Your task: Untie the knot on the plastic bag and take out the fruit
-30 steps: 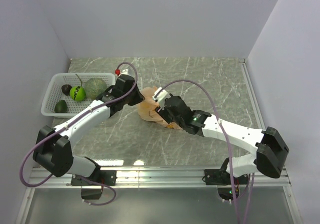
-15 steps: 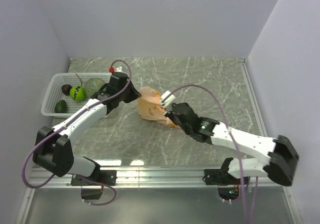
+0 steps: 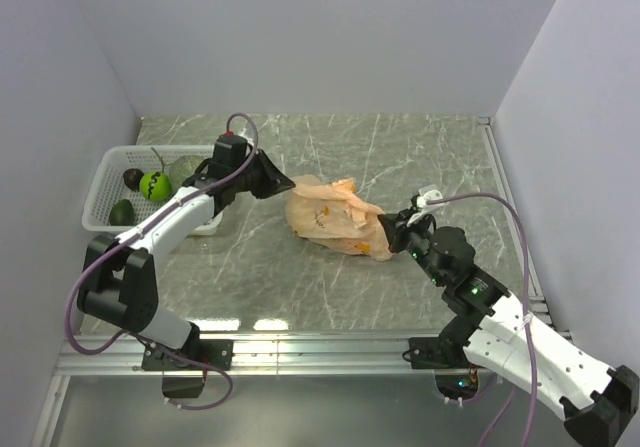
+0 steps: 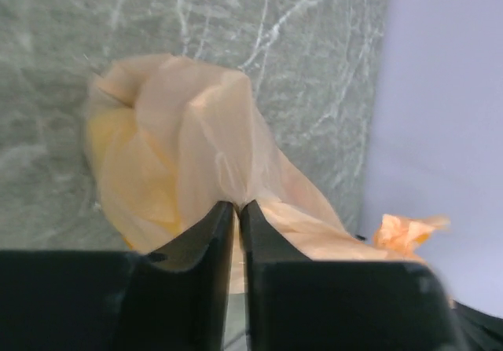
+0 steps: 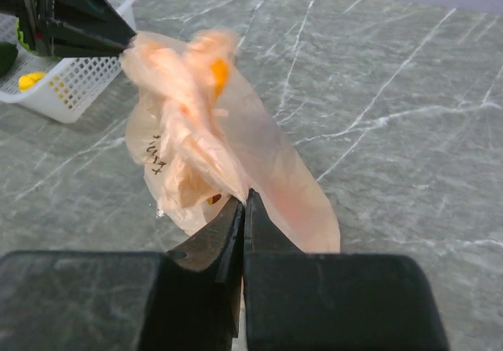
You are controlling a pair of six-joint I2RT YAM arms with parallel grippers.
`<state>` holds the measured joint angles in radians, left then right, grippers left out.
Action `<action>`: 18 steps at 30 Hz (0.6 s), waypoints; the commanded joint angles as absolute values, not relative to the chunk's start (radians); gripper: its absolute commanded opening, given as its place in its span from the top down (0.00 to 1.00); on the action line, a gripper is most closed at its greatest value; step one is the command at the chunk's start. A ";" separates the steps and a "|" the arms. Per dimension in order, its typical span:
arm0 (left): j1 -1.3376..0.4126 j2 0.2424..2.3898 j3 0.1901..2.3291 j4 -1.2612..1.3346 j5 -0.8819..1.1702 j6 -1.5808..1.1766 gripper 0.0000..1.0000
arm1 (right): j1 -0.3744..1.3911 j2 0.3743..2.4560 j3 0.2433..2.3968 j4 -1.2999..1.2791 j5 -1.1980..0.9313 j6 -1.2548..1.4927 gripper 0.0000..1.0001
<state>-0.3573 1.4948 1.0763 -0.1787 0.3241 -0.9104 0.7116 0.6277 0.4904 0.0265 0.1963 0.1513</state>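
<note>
The pale-orange plastic bag (image 3: 335, 219) lies on the marble table, pulled long between my two grippers. My left gripper (image 3: 284, 185) is shut on film at its far-left end (image 4: 237, 203). My right gripper (image 3: 388, 227) is shut on film at its near-right end (image 5: 245, 195). A twisted tuft, the knot (image 3: 346, 186), stands up from the top of the bag (image 5: 206, 46); I cannot tell whether it is still tied. Fruit shows only as a yellow mass (image 4: 118, 151) and an orange patch (image 5: 218, 73) through the film.
A white basket (image 3: 98, 192) stands at the far left, close behind the left gripper. It holds a bright green round fruit (image 3: 155, 185), a grey-green melon (image 3: 190, 170) and two dark pieces. Walls close in the table on the left, back and right.
The right gripper shut on the bag film and drew back toward the near right. The bag stretched out long and slid right. The left gripper shifted slightly back and right.
</note>
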 commanded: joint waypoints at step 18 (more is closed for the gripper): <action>-0.684 1.336 1.216 -0.297 0.147 0.115 0.12 | 0.675 0.793 0.762 -0.213 0.003 -0.072 1.00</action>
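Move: Some 14 cm to the left hand's right, 5 cm back and a little lower, lies the bag's twisted neck; the left fingers are still at the bag's left edge. The bag body is about 9 cm to its right, 4 cm back and 8 cm below; the loose orange tip is 11 cm right and 1 cm back. From the right hand, pinching the far end, the neck's middle is roughly 6 cm left and 5 cm ahead. Letting go of the bag's left edge, the left fingers spread wide; after a short dip forward and left, the hand swings up about 8 cm, back and to the right over the bag, rolling some 60 degrees clockwise as seen along its fingers. The right hand keeps its pinch on the twisted neck and eases 2 cm left, turning slightly. ##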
